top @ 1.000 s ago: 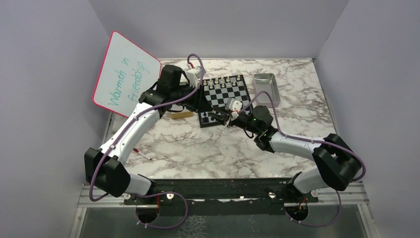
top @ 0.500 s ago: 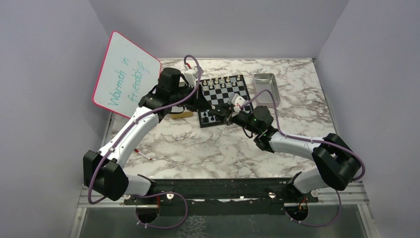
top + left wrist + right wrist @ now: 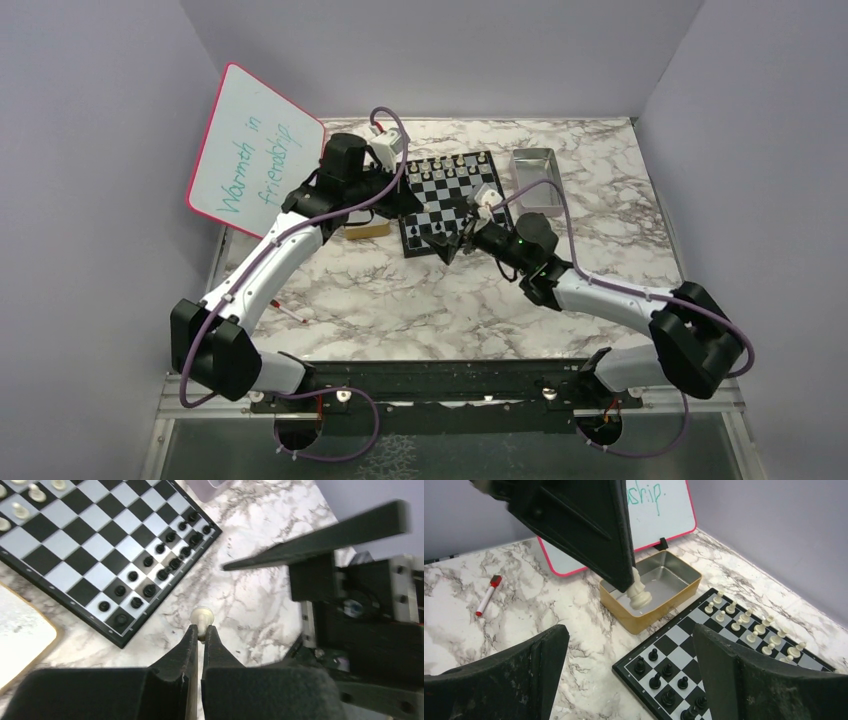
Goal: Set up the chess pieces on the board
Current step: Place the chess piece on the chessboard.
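Observation:
The board (image 3: 470,190) lies at the back middle of the table. Black chess pieces (image 3: 150,575) fill its near rows and pale ones (image 3: 749,625) its far rows. My left gripper (image 3: 201,630) is shut on a pale chess piece (image 3: 202,616), gripping its stem, with the round base past the fingertips. It hangs above the marble, just off the board's (image 3: 75,545) black-piece side. In the right wrist view the same piece (image 3: 639,594) hangs from the left fingers (image 3: 594,535) in front of a tin. My right gripper (image 3: 629,680) stands wide open and empty near the board's (image 3: 676,645) corner.
A gold-sided tin (image 3: 651,587) sits left of the board. A silver metal tray (image 3: 537,175) stands at its right. A pink-rimmed whiteboard (image 3: 255,150) leans at the back left, and a red-capped marker (image 3: 488,596) lies on the marble.
My left gripper's jaws closed on the pale piece where the two grippers met over the board's near edge. The right gripper's jaws sprang wide open.

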Available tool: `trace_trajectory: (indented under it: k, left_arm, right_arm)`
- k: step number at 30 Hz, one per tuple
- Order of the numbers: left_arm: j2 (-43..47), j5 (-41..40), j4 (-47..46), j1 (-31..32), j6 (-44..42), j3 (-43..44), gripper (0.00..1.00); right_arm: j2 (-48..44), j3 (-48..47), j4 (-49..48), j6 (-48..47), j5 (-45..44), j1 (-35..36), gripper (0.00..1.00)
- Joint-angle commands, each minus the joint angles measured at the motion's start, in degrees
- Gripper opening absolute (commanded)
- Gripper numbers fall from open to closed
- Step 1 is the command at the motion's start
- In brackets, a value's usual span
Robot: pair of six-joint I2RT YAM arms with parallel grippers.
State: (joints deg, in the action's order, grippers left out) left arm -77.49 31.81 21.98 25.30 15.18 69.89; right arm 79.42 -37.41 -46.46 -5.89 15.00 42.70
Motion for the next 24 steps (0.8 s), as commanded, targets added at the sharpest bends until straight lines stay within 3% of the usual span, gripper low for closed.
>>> trace_trajectory:
  k: [1,8,13,24]
  left_arm:
    - [-3.82,-9.92,1.48,-0.07,-5.17,4.76,0.00]
    - [-16.07,-16.49,6.74,0.01,-9.33,13.64,0.00]
    - [-25.78,-20.09,7.76,0.10,-10.71,19.86,0.00]
    - [-41.79,-24.73,9.49,2.05,-10.90,30.37,0.02]
  right_arm:
    - [-7.52,1.78,6.80,3.45,-4.54,0.28,1.00]
    - [-18.64,4.03,18.81,13.99,-11.35,0.28,1.00]
    - [-23.51,2.87,29.01,12.70,-12.96,0.28,1.00]
    - [-27.57,4.61,31.33,13.05,-18.57,0.33,1.00]
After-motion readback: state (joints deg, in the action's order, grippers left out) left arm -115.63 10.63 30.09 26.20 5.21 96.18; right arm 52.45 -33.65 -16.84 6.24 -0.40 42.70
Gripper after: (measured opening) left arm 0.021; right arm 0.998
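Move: The white piece, already in the left fingers, is bound for what looks like the one empty square in the far row, second from the right: about 27 cm ahead of the left hand, 12 cm right and 19 below. White pieces stand some 3 cm to either side of that square. The black pieces stand roughly 7 cm ahead and 8 right of the left hand, the wooden box 13 ahead and 14 left. From the right hand the square is about 29 ahead, 10 right. The white piece, still pinched in the shut left fingers, is carried forward about 14 cm and, steepening as it goes, down about as much, over the left part of the chessboard towards the far row, while the wrist rolls some 25 degrees so the fingertips point more steeply down. The empty right hand, fingers staying wide open, backs away to its right about 8 cm, and a little back. ##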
